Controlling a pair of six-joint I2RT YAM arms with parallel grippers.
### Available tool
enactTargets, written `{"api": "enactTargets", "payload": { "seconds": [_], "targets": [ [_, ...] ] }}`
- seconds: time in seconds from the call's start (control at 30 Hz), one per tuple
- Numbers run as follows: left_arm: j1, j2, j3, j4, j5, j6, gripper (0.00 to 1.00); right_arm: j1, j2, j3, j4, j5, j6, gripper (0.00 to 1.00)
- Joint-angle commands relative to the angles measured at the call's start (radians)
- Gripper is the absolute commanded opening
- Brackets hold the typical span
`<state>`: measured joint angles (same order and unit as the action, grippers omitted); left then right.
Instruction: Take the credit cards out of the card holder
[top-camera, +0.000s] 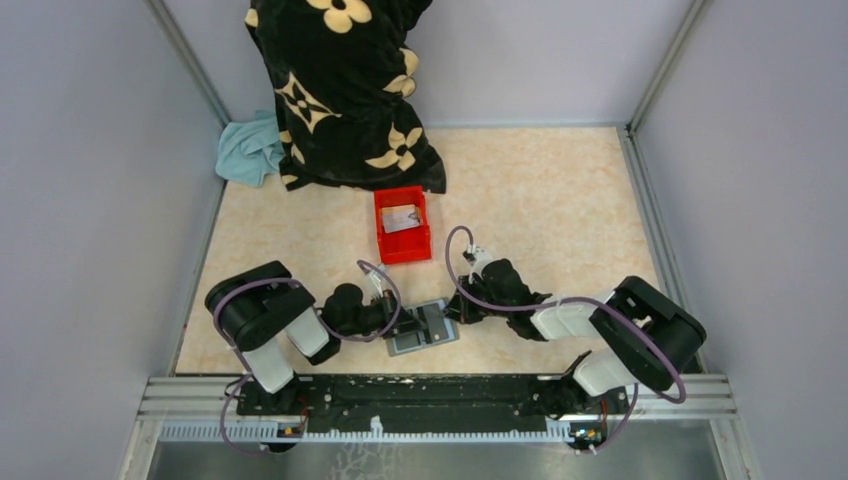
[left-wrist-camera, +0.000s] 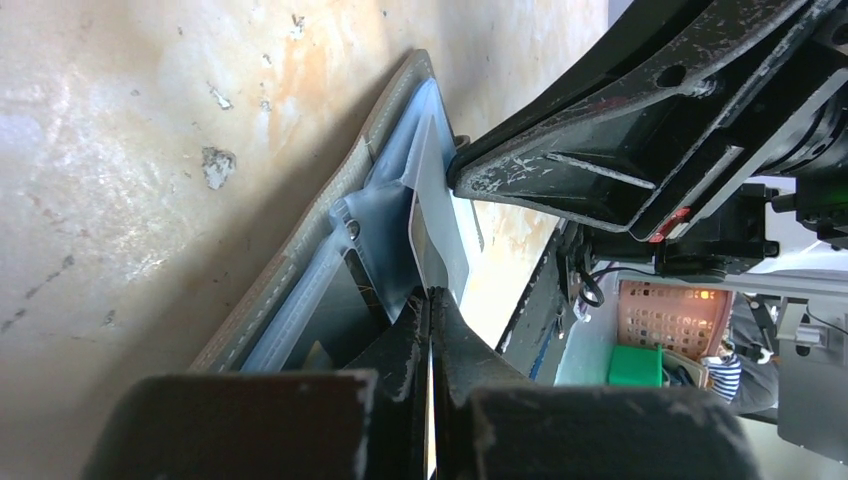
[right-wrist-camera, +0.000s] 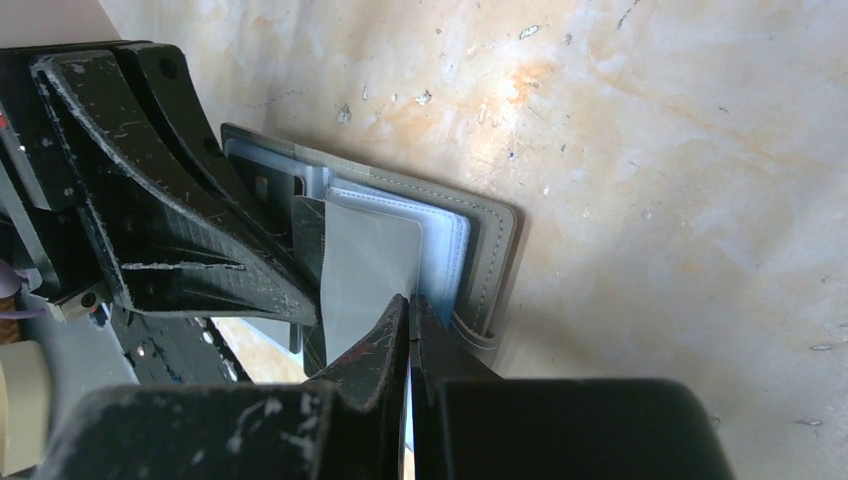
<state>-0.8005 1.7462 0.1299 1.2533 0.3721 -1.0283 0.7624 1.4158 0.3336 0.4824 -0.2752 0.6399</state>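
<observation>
The grey card holder (top-camera: 428, 338) lies open on the table between my two grippers, its blue-grey pockets facing up (left-wrist-camera: 300, 270) (right-wrist-camera: 490, 250). A silver-grey credit card (left-wrist-camera: 436, 235) (right-wrist-camera: 370, 262) sticks out of a pocket, tilted. My left gripper (top-camera: 405, 322) (left-wrist-camera: 432, 293) is shut on that card's edge. My right gripper (top-camera: 452, 312) (right-wrist-camera: 410, 298) is shut too. Its tips rest at the pocket's edge right beside the card, and I see nothing held between them. The other credit cards in the holder are mostly hidden by the fingers (right-wrist-camera: 180, 240).
A red bin (top-camera: 403, 252) stands just beyond the card holder with one grey card (top-camera: 400, 218) inside. Behind it lies a black flowered blanket (top-camera: 340, 90), with a teal cloth (top-camera: 250, 150) at the back left. Grey walls close in the table on three sides.
</observation>
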Motion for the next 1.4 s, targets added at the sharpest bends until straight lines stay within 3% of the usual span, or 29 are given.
{"api": "enactTargets", "payload": {
  "seconds": [0.0, 0.3, 0.73, 1.0, 1.13, 1.27, 1.37],
  "targets": [
    [0.006, -0.048, -0.015, -0.046, 0.014, 0.063, 0.00, -0.012, 0.033, -0.022, -0.023, 0.026, -0.010, 0.00],
    [0.035, -0.281, 0.015, -0.390, -0.019, 0.182, 0.00, -0.026, 0.060, -0.016, -0.005, 0.015, -0.012, 0.00],
    [0.183, -0.548, 0.085, -0.864, -0.023, 0.376, 0.00, -0.031, 0.117, 0.021, 0.011, -0.006, -0.016, 0.00],
    [0.251, -0.698, 0.114, -1.008, -0.086, 0.404, 0.00, -0.033, 0.101, 0.040, 0.006, -0.016, -0.026, 0.00],
    [0.273, -0.808, 0.103, -1.000, -0.104, 0.381, 0.00, -0.032, 0.041, 0.017, 0.083, -0.054, -0.026, 0.01],
    [0.280, -0.945, 0.048, -0.878, -0.075, 0.293, 0.00, -0.033, -0.058, -0.063, 0.377, -0.140, 0.039, 0.35],
    [0.281, -1.086, -0.059, -0.657, -0.073, 0.197, 0.00, -0.032, -0.090, -0.085, 0.535, -0.199, 0.110, 0.50]
  ]
}}
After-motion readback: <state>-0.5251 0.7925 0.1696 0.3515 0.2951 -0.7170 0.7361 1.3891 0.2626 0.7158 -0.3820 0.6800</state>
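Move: The left fingers already pinch the left edge of the black card, whose middle lies about 3 cm to this hand's right in the card holder's right pocket. The holder's middle is 1 cm to its right, level with it, just below; the red box stands some 19 cm ahead and 3 cm left. From the right gripper, pinching the pocket's outer part, the holder's middle lies 5 cm left and 3 cm back, the black card 3 cm left and 2 cm back. Keep the left gripper shut on the black card and draw it out of the pocket to the left and forward, about 10 cm over the table, then lift sharply to end nearly 9 cm up, tilting the fingers upward. Hold the pocket with the right gripper, easing about 1 cm forward and left, then open it halfway, let go and rise 3 cm. ##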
